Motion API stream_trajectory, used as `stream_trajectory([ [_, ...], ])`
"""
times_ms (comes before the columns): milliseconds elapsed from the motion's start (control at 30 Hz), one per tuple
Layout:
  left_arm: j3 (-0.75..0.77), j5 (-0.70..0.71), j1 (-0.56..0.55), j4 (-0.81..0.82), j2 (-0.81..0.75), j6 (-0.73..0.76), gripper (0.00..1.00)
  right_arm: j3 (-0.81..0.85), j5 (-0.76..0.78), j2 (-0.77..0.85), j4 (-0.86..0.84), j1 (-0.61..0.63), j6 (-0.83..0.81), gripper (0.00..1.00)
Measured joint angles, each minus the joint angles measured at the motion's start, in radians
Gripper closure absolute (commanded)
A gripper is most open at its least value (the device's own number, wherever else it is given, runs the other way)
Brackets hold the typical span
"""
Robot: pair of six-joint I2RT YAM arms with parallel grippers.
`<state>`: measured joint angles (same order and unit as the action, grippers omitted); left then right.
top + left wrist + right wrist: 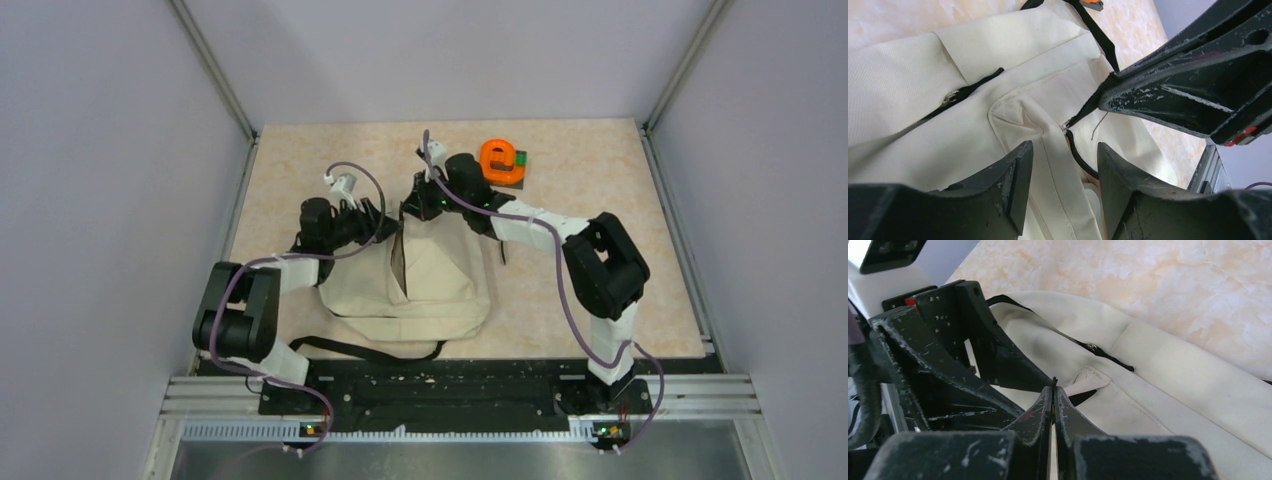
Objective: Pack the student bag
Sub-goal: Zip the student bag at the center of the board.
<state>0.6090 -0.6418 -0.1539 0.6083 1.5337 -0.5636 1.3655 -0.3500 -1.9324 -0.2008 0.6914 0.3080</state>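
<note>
The student bag (430,285) is a cream fabric backpack lying flat in the middle of the table, top end away from the arm bases. My left gripper (1063,167) is open at the bag's top left. Its fingers (1015,175) straddle a raised seam of cream fabric next to the black zipper track (1080,157). My right gripper (1054,390) is shut on a thin black zipper pull (1091,106) at the bag's top edge. In the top view the two grippers meet, left gripper (392,222) beside right gripper (418,207). A second zipper (965,92) crosses the front pocket.
An orange object (500,158) rests on a dark block at the back of the table, right of the bag. A black strap (370,350) trails from the bag's near end toward the arm bases. Grey walls enclose the table on three sides.
</note>
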Motion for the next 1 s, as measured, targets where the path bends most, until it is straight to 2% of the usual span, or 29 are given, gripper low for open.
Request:
stream_trajectory([
  [133, 0.016, -0.013, -0.008, 0.061, 0.045, -0.012, 0.46, 0.000, -0.018, 0.000, -0.001, -0.003, 0.010, 1.00],
  [233, 0.030, -0.019, -0.017, 0.095, 0.069, -0.011, 0.50, 0.000, -0.031, 0.000, -0.002, -0.007, 0.014, 1.00],
  [400, 0.047, -0.008, -0.031, 0.116, 0.101, -0.005, 0.68, 0.000, -0.042, 0.000, -0.001, -0.011, 0.019, 1.00],
  [567, 0.052, 0.018, -0.054, 0.118, 0.101, 0.029, 0.99, 0.000, -0.044, 0.000, 0.003, -0.014, 0.019, 1.00],
  [733, 0.053, 0.036, -0.075, 0.122, 0.101, 0.067, 1.00, 0.000, -0.045, 0.000, 0.013, -0.020, 0.020, 1.00],
  [767, 0.053, 0.038, -0.077, 0.122, 0.101, 0.071, 1.00, 0.000, -0.047, 0.000, 0.014, -0.021, 0.024, 0.96],
  [867, 0.053, 0.040, -0.080, 0.122, 0.101, 0.086, 1.00, 0.000, -0.059, 0.000, 0.013, -0.029, 0.034, 0.74],
  [1000, 0.053, 0.050, -0.087, 0.117, 0.101, 0.103, 1.00, 0.001, -0.073, 0.000, 0.002, -0.038, 0.045, 0.62],
])
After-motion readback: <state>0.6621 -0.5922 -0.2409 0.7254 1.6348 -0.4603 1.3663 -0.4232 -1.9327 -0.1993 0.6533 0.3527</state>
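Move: The zipper pull stands up from the bag, still pinched in the shut right fingers, its free part about 1 cm left of the right hand point and 1 cm below. From the half-open left hand it lies some 2 cm ahead and 3 cm to the right, about level. From that left hand, the small pocket zip's pull lies roughly 3 cm ahead, 1 cm left and 5 cm lower; the middle of the bag's open slit, about 8 cm back, 1 cm right and 4 cm below. Rightward and a little forward, about 3 cm in all and staying level, the left hand brings its parted fingers around the zipper pull just under the right fingertips, shuts them on it, and tips up slightly. The right hand holds the pull nearly still, then opens about a third and lets go, drifting under 1 cm to its right. ##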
